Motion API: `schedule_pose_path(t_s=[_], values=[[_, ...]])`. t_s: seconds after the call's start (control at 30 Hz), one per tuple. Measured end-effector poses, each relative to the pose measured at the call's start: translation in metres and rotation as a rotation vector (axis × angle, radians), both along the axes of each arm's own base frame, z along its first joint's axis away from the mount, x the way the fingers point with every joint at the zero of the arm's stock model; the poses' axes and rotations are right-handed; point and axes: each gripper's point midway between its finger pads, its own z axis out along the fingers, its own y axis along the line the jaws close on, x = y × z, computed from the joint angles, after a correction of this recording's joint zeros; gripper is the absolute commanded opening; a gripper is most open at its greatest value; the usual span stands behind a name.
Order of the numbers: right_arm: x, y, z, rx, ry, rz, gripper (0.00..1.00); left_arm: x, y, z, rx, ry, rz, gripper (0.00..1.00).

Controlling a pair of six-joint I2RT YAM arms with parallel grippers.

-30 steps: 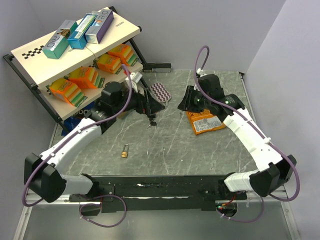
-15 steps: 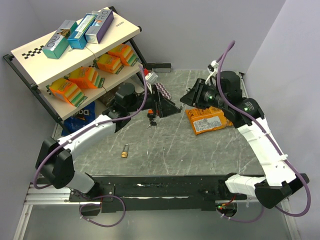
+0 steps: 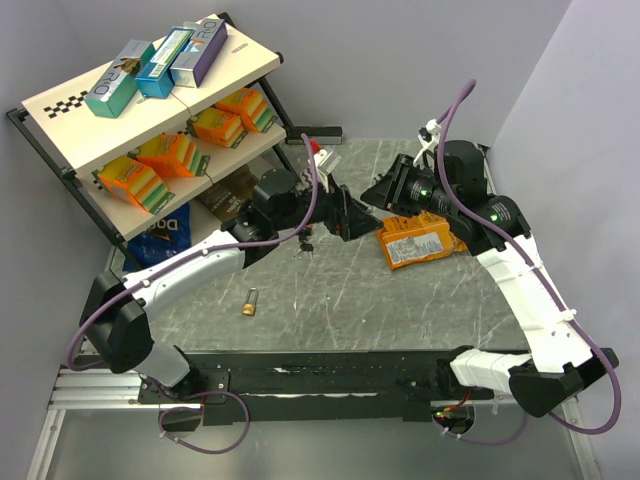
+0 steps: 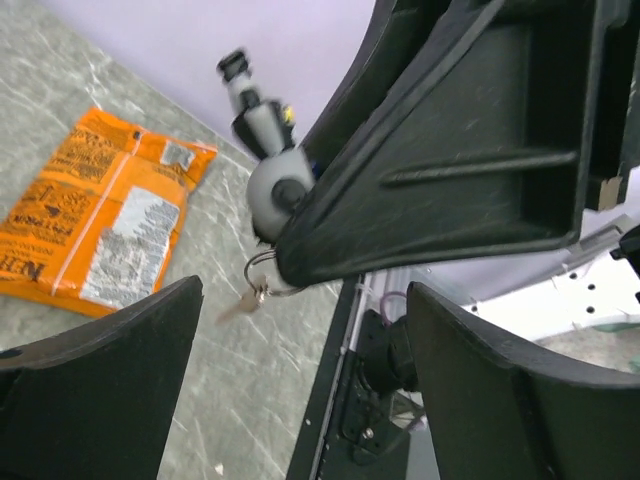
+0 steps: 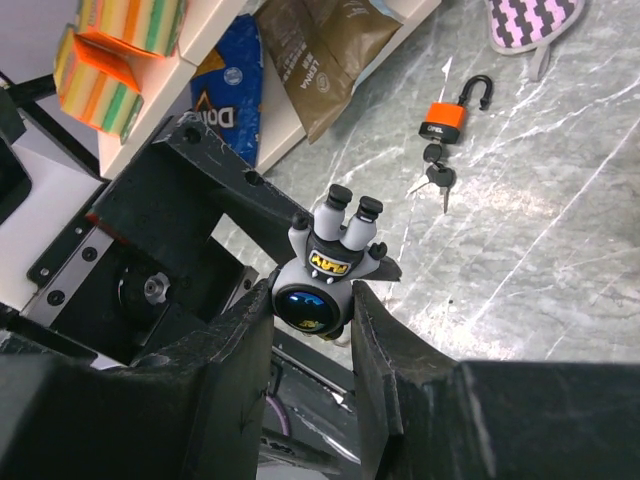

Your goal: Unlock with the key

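My right gripper is shut on a grey toy-figure keychain, held in the air above the table. A ring with a small key hangs under the figure. My left gripper is open just below and beside it, with nothing between its fingers. In the top view the left gripper and the right gripper almost meet at the table's middle back. An orange padlock with black keys lies on the table, and a brass padlock lies nearer the left arm.
An orange snack bag lies under the right arm. A tilted shelf rack with boxes and orange packs stands at the back left, with a blue chip bag and a brown bag beneath. A purple zigzag pad lies at the back.
The left arm has swung right until its gripper is at the right gripper. The right gripper rose higher with the keychain and has since held still.
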Motion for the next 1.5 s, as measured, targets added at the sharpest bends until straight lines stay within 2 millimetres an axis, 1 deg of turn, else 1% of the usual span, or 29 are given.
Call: schedule_pose_path(t_s=[0.13,0.33,0.4,0.5,0.6,0.73,0.87,1.07,1.13,1.17,1.23,1.27,1.33,1.37,1.4,1.5], values=[[0.0,0.001,0.001,0.006,0.0,0.001,0.0,0.004,-0.003,0.002,0.002,-0.015,0.015,0.77],[-0.001,0.002,0.002,0.015,0.004,0.004,0.0,0.008,-0.005,-0.011,0.034,0.004,0.026,0.65],[0.0,0.002,0.002,0.017,0.004,0.004,0.0,0.009,-0.006,-0.016,0.042,0.012,0.026,0.58],[0.0,0.002,0.002,0.019,0.004,0.003,0.0,0.01,-0.007,-0.021,0.056,0.028,0.026,0.5],[0.001,0.001,0.003,0.02,0.003,-0.001,0.0,0.011,-0.007,-0.025,0.067,0.037,0.025,0.45],[0.002,0.0,0.003,0.024,0.004,-0.005,0.0,0.011,-0.008,-0.027,0.074,0.044,0.025,0.41],[0.001,0.0,0.003,0.027,0.006,-0.003,0.0,0.011,-0.008,-0.028,0.075,0.044,0.025,0.41],[0.002,0.001,0.005,0.032,0.0,-0.005,0.0,0.011,-0.008,-0.028,0.075,0.044,0.024,0.33],[0.003,0.0,0.006,0.034,-0.003,-0.006,0.0,0.011,-0.008,-0.028,0.075,0.044,0.023,0.33],[0.003,0.0,0.006,0.035,-0.004,-0.007,0.0,0.01,-0.008,-0.028,0.075,0.044,0.023,0.28],[0.004,0.0,0.006,0.037,-0.003,-0.01,0.0,0.01,-0.008,-0.028,0.076,0.042,0.021,0.24],[0.004,-0.001,0.006,0.038,-0.003,-0.012,0.0,0.009,-0.008,-0.028,0.076,0.041,0.02,0.19],[0.005,-0.001,0.006,0.04,-0.001,-0.016,0.0,0.009,-0.009,-0.028,0.076,0.038,0.018,0.12],[0.005,-0.002,0.006,0.04,-0.001,-0.018,0.0,0.009,-0.009,-0.028,0.076,0.04,0.018,0.04],[0.005,-0.002,0.006,0.041,0.0,-0.019,0.0,0.009,-0.009,-0.028,0.076,0.039,0.017,0.01],[0.005,-0.003,0.006,0.041,0.003,-0.022,0.0,0.008,-0.009,-0.026,0.071,0.032,0.014,0.01]])
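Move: The key hangs on its ring between the hands: from the left hand about 1 cm ahead, 2 cm to the right and 3 cm below, and from the right hand roughly 5 cm below, 1 cm back and 1 cm to the left. The grey figurine it hangs from is some 4 cm to the right of the left hand, 1 cm ahead and 3 cm above. Down on the table, about 31 cm below the left hand, the open orange padlock lies roughly 13 cm ahead and 12 cm left. The dangling key is met by the left hand, which sinks about 3 cm below the figurine, easing about 1 cm forward and 1 cm right with hardly any wrist turn. The left hand then stands still while its wide-open fingers, closing since the descent began, shut completely and pinch the key. The right hand stays in place and keeps its grip on the figurine. ##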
